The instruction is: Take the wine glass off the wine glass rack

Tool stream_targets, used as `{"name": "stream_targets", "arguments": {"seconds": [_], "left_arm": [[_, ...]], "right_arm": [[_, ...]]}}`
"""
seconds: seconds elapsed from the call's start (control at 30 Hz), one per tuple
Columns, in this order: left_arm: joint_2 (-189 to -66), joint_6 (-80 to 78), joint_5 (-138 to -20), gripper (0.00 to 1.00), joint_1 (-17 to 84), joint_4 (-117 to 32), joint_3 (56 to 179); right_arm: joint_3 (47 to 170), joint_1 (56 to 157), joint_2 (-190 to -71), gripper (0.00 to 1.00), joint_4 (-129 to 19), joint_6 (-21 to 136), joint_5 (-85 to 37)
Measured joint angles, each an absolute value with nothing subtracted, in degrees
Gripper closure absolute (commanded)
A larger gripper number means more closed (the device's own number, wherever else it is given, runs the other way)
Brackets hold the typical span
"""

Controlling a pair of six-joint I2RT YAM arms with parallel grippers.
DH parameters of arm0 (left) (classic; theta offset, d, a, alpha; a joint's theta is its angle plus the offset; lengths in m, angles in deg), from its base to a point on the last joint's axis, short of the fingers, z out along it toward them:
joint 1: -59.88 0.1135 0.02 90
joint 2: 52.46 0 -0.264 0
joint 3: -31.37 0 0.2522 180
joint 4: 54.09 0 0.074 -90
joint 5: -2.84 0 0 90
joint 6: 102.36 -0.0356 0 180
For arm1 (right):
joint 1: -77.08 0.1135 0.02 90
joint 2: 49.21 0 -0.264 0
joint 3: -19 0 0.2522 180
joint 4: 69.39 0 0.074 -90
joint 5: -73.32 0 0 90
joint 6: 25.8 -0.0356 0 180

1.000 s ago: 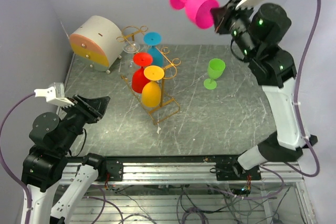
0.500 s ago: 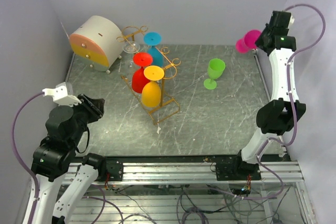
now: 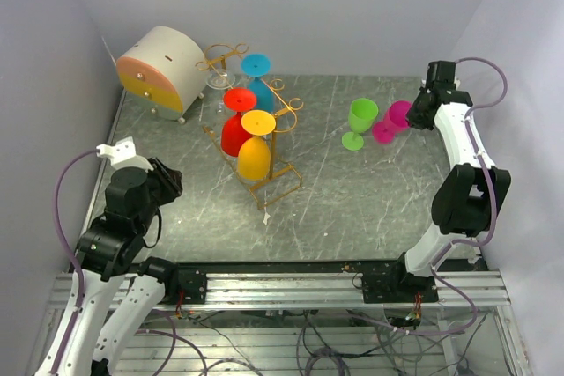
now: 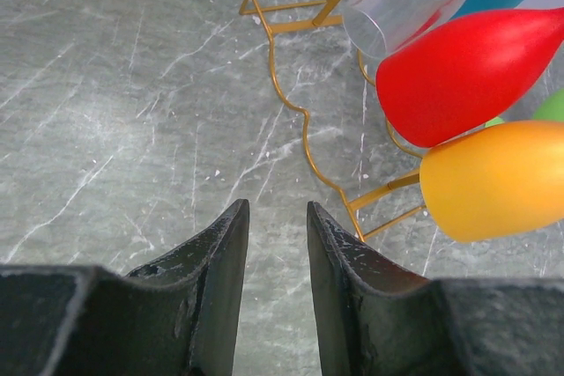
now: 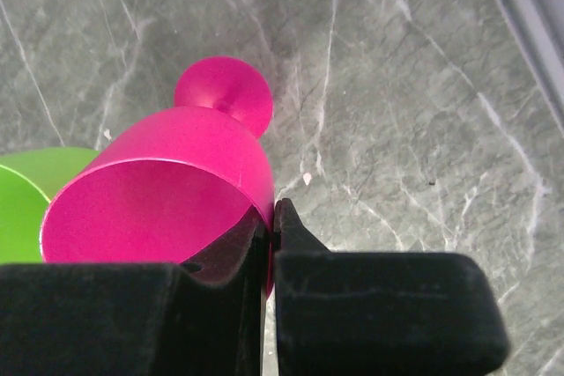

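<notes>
The pink wine glass [image 3: 394, 121] hangs tilted, its foot low over the table beside a green glass [image 3: 359, 121]. My right gripper [image 3: 414, 114] is shut on its rim; in the right wrist view the gripper [image 5: 270, 215] pinches the wall of the pink wine glass [image 5: 176, 173], one finger inside the bowl. I cannot tell whether the foot touches the table. The gold wire wine glass rack [image 3: 280, 185] stands left of centre and carries red [image 3: 235, 129], orange [image 3: 254, 154], blue [image 3: 257, 77] and clear glasses. My left gripper [image 3: 167, 184] is open and empty, well above the table at the near left, pointing at the rack [image 4: 304, 129].
A round white-and-orange drawer box [image 3: 159, 72] stands at the back left, close to the rack's loop ends. Walls close off the back and both sides. The red [image 4: 467, 77] and orange [image 4: 498, 182] bowls hang just ahead and right of my left gripper [image 4: 278, 209].
My right arm swung from high at the back right down to the table beside the green glass, carrying the pink glass. My left arm drew back and lowered at the near left.
</notes>
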State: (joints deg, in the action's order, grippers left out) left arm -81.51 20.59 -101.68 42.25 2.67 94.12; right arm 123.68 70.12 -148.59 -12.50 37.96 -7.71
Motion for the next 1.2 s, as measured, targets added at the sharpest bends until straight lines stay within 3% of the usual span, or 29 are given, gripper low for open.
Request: {"name": "stream_targets", "arguments": {"seconds": [0.33, 0.43, 0.63, 1.1, 1.2], "left_arm": [[-79.44, 20.61, -102.71, 0.57, 42.25, 2.3, 94.12], [-79.42, 20.61, -102.8, 0.57, 42.25, 2.3, 94.12], [-79.42, 20.61, -102.82, 0.57, 42.25, 2.33, 94.12], [-79.42, 20.64, -102.84, 0.57, 42.25, 2.33, 94.12], [-79.39, 20.64, -102.86, 0.57, 42.25, 2.33, 94.12]], "right_arm": [[118.83, 70.14, -148.59, 1.0, -15.75, 37.96, -11.23], [118.48, 70.14, -148.59, 0.96, -16.0, 38.09, -11.34], [118.52, 70.41, -148.59, 0.78, -16.59, 38.11, -11.58], [122.35, 72.99, -147.21, 0.77, -16.0, 38.0, -12.15], [127.11, 75.54, -145.31, 0.72, -14.73, 37.81, -11.84]]}}
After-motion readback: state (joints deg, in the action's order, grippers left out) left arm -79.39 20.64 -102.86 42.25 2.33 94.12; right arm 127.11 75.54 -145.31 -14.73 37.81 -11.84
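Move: The pink wine glass, held by its rim in the right fingers, has its middle about 5 cm left, level to 1 cm back and 8 cm below that hand; it goes straight down to the table there. The green glass stands about 8 cm farther left and 1 cm farther out than the pink one; the rack is some 40 cm left of the hand and 4 cm back. From the left hand, the pink glass lies about 57 cm right and 21 cm ahead. The right hand lowers the pink glass about 3 cm, opens off its rim, then rises some 6 cm, drifting left. ##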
